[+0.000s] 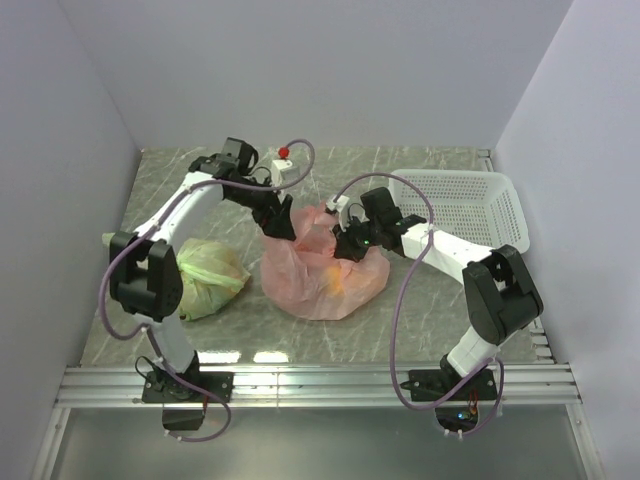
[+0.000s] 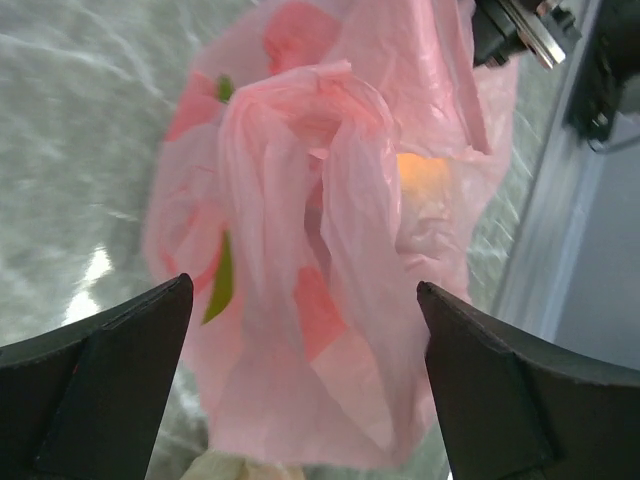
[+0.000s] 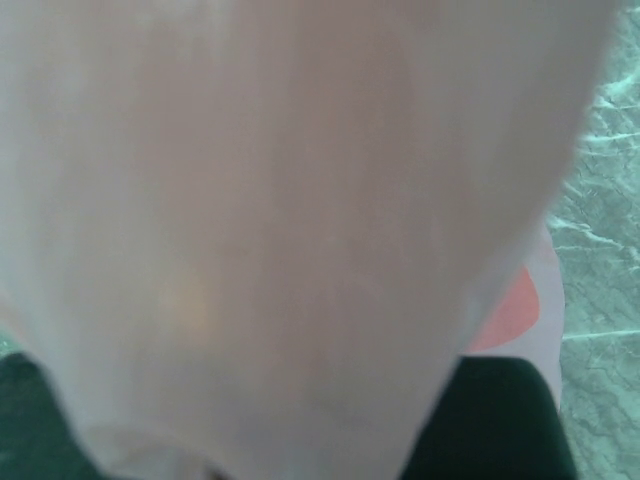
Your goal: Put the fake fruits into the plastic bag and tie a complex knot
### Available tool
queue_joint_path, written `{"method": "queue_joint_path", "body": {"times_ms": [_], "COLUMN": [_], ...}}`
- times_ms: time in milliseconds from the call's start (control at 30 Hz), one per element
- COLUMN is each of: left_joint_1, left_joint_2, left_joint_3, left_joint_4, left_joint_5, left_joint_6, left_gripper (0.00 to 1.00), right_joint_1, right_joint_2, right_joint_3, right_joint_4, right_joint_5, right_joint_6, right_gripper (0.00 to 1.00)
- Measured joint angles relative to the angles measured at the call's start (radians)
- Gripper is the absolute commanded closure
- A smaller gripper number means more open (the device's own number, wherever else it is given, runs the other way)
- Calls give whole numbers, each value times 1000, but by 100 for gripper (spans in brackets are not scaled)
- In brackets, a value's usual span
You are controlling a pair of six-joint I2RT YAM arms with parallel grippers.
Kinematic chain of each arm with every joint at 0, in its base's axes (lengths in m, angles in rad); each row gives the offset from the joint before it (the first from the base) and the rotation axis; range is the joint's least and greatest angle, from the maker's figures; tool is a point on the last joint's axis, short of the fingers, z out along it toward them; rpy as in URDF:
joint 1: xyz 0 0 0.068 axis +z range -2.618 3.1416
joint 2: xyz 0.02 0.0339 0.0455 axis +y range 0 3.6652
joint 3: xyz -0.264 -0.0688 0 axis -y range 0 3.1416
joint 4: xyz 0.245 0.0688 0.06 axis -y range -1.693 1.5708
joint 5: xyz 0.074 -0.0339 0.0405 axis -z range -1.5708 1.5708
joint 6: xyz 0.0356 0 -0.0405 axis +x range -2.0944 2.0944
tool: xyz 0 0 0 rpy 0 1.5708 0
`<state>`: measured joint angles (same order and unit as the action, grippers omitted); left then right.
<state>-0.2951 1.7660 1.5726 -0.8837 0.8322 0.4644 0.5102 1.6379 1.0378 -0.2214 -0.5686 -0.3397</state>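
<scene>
The plastic bag (image 1: 322,270) lies slumped in the middle of the table, salmon pink and crinkly. Fake fruits show through its film as an orange glow (image 2: 425,180) and a green leaf (image 2: 222,285); one orange fruit (image 1: 337,277) shows from above. My left gripper (image 2: 305,290) is open at the bag's back left, its fingers on either side of the bunched handles (image 2: 300,110) without touching them. I cannot tell whether that bunch is a knot. My right gripper (image 1: 350,242) is shut on the bag's upper right part, and pink film (image 3: 280,220) covers nearly the whole right wrist view.
A pale green bag (image 1: 208,272) lies left of the pink one, beside the left arm. A white mesh basket (image 1: 462,205) stands at the back right. White walls close in the marbled table (image 1: 420,300) on three sides, and a metal rail (image 1: 320,382) runs along its near edge.
</scene>
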Motion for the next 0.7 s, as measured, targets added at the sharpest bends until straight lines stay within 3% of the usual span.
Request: {"method": "queue_joint_path", "body": {"times_ms": [67, 200, 233, 300, 333, 500, 700], "left_joint_1": [-17, -39, -43, -47, -48, -21, 80], "left_joint_2": [38, 95, 103, 111, 111, 72, -236], "left_joint_3": [18, 26, 26, 27, 27, 15, -196], "left_joint_4": [-43, -89, -94, -105, -106, -13, 252], "left_joint_5": [17, 57, 65, 78, 85, 126, 120], "left_joint_6": [26, 46, 47, 48, 49, -17, -164], "left_gripper": [4, 34, 56, 78, 99, 100, 100], "right_joint_1": [2, 3, 3, 3, 3, 7, 34], "right_joint_2": [0, 0, 0, 0, 0, 0, 1], "right_joint_3": [0, 0, 0, 0, 0, 0, 32], "right_joint_4": [0, 0, 0, 0, 0, -14, -9], "right_joint_5": [0, 3, 3, 5, 6, 21, 18], "right_joint_6": [-6, -11, -11, -16, -18, -26, -37], "right_gripper": [100, 100, 100, 100, 100, 100, 100]}}
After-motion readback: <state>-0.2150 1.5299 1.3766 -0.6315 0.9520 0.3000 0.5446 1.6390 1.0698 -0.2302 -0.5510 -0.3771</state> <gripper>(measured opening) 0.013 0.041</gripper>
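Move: The pink plastic bag's loose left flap stands between the left hand's wide-open fingers, its graspable middle about 2 cm back, 2 cm right and 3 cm below the hand point. From that hand, the yellow-orange fruit inside the bag lies some 9 cm right, 12 cm back and 14 cm down; the green bag is about 17 cm left, 12 cm back and 13 cm down. From the right hand, already shut on the bag, the flap is roughly 10 cm left, 3 cm ahead and 5 cm above. With its fingers still wide open, the left hand dips about 3 cm down over the flap while easing back and right, pinches the plastic shut between the pads, then reverses and pulls it some 8 cm up and 4 cm left, away from the right hand, tipping by roughly 15 degrees. The right hand keeps its pinch on the bag and stays in place until the very end, when it shifts about a centimetre left and up. ##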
